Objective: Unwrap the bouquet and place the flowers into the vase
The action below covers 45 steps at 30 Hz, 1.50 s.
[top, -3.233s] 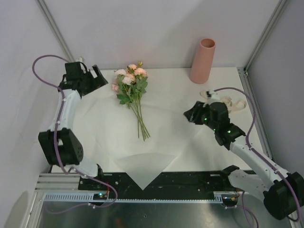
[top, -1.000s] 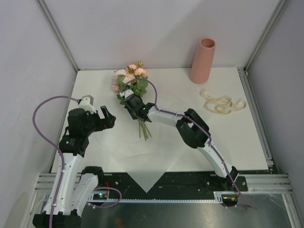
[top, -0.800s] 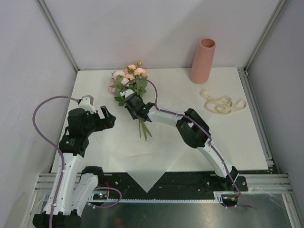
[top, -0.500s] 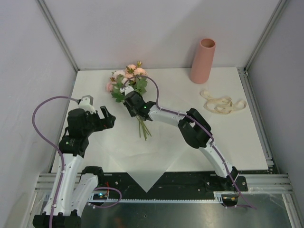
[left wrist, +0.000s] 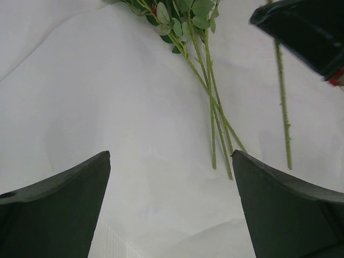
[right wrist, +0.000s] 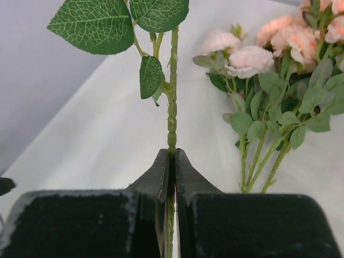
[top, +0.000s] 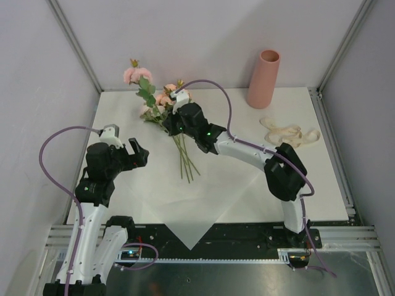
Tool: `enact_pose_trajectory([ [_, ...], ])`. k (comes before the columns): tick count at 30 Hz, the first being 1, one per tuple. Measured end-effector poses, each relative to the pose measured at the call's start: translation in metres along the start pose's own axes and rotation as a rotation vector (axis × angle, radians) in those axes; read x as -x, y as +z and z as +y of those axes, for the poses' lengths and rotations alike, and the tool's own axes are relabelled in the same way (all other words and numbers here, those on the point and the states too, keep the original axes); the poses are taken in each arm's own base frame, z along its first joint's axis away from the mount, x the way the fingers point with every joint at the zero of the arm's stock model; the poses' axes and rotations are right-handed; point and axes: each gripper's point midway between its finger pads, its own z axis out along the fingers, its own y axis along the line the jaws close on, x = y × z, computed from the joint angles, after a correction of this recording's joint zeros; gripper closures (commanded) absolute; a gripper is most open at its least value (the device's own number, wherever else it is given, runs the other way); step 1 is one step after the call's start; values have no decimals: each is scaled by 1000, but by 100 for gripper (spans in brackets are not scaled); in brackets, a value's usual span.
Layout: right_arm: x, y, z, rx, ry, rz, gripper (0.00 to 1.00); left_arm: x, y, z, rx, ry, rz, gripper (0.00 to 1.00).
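Note:
My right gripper [top: 171,120] is shut on the thin green stem [right wrist: 172,107] of one of the flowers. That flower is raised off the table, with its pink head [top: 131,74] up near the back wall and its leaves [right wrist: 94,24] above the fingers. The remaining flowers [top: 163,102] lie on the opened white paper [top: 203,191], their stems [left wrist: 215,118] pointing toward me. The salmon-pink vase [top: 263,79] stands upright at the back right, far from both grippers. My left gripper [top: 139,154] hovers open and empty to the left of the stems, fingers [left wrist: 54,209] wide apart.
A cream ribbon [top: 287,132] lies loose on the table in front of the vase. The right arm [top: 247,148] stretches across the middle of the table. Frame posts and walls close in the back and both sides.
The right gripper shut on one stem and lifted that flower up and toward the back left, away from the others. The left arm moved toward me.

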Motion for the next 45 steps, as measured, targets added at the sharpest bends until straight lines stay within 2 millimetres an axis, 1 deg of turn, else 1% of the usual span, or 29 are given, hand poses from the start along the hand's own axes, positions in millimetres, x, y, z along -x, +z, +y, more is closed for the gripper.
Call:
enact_pose_trajectory([
  [2, 17, -9, 3, 32, 28, -49, 100, 0, 0, 0, 2, 0, -1, 0],
  [4, 30, -18, 2, 61, 50, -90, 100, 0, 0, 1, 8, 0, -2, 0],
  [8, 53, -33, -7, 94, 58, -174, 100, 0, 0, 2, 13, -1, -3, 0],
  [10, 68, -43, -15, 98, 34, -234, 100, 1, 0, 2, 14, -1, -4, 0],
  [15, 118, -73, -42, 87, -51, -414, 100, 1, 0, 2, 14, -7, -4, 0],
  [18, 158, -95, -70, 64, -104, -534, 100, 1, -1, 2, 12, -6, -7, 0],
  [23, 218, -137, -130, -34, -200, -720, 100, 2, -1, 1, 9, -6, -12, 0],
  [24, 228, -146, -143, -60, -221, -756, 100, 2, -1, 1, 9, -6, -12, 0],
  [25, 236, -152, -149, -73, -243, -785, 100, 2, -2, 1, 8, -6, -12, 0],
  [27, 251, -168, -177, -129, -290, -838, 100, 2, -2, 0, 5, -6, -11, 0],
  [29, 265, -180, -193, -161, -334, -889, 100, 2, -2, 0, 4, -6, -11, 1],
  [32, 296, -197, -216, -198, -397, -982, 100, 1, -1, 0, 1, -6, -7, 0],
  [35, 324, -212, -239, -235, -447, -1055, 100, 0, 0, -1, -4, -6, -1, 0],
  [36, 337, -217, -247, -252, -470, -1085, 100, 0, 0, -1, -4, -6, 0, 0],
  [39, 360, -226, -268, -292, -518, -1145, 100, -1, 0, -1, -2, -7, 3, 0],
  [41, 371, -228, -282, -315, -544, -1172, 100, -1, 1, -1, -2, -7, 4, 0],
  [45, 382, -225, -308, -348, -574, -1193, 100, -1, 1, 0, -1, -7, 6, 0],
])
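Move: One rose is already pinched by its stem in the right fingers; the pink vase it is bound for stands about 34 cm ahead of this hand and 41 cm to its right, its middle some 9 cm lower. The rest of the bouquet lies about 19 cm below, centred 10 cm ahead, 1 cm right. The ribbon lies 15 cm ahead, 52 cm right, 21 cm lower. From the idle left hand, the vase is roughly 48 cm ahead, 48 cm right, 9 cm lower. The single rose is carried clear of the bunch towards the vase: the right hand rises first, then sweeps right and forward while still climbing, about 38 cm right, 33 up and 20 forward in all, slowing its climb at the end. The wrist tips the fingers upward by some 70 degrees and turns clockwise, standing the stem up, with the fingers keeping their shut grip. ##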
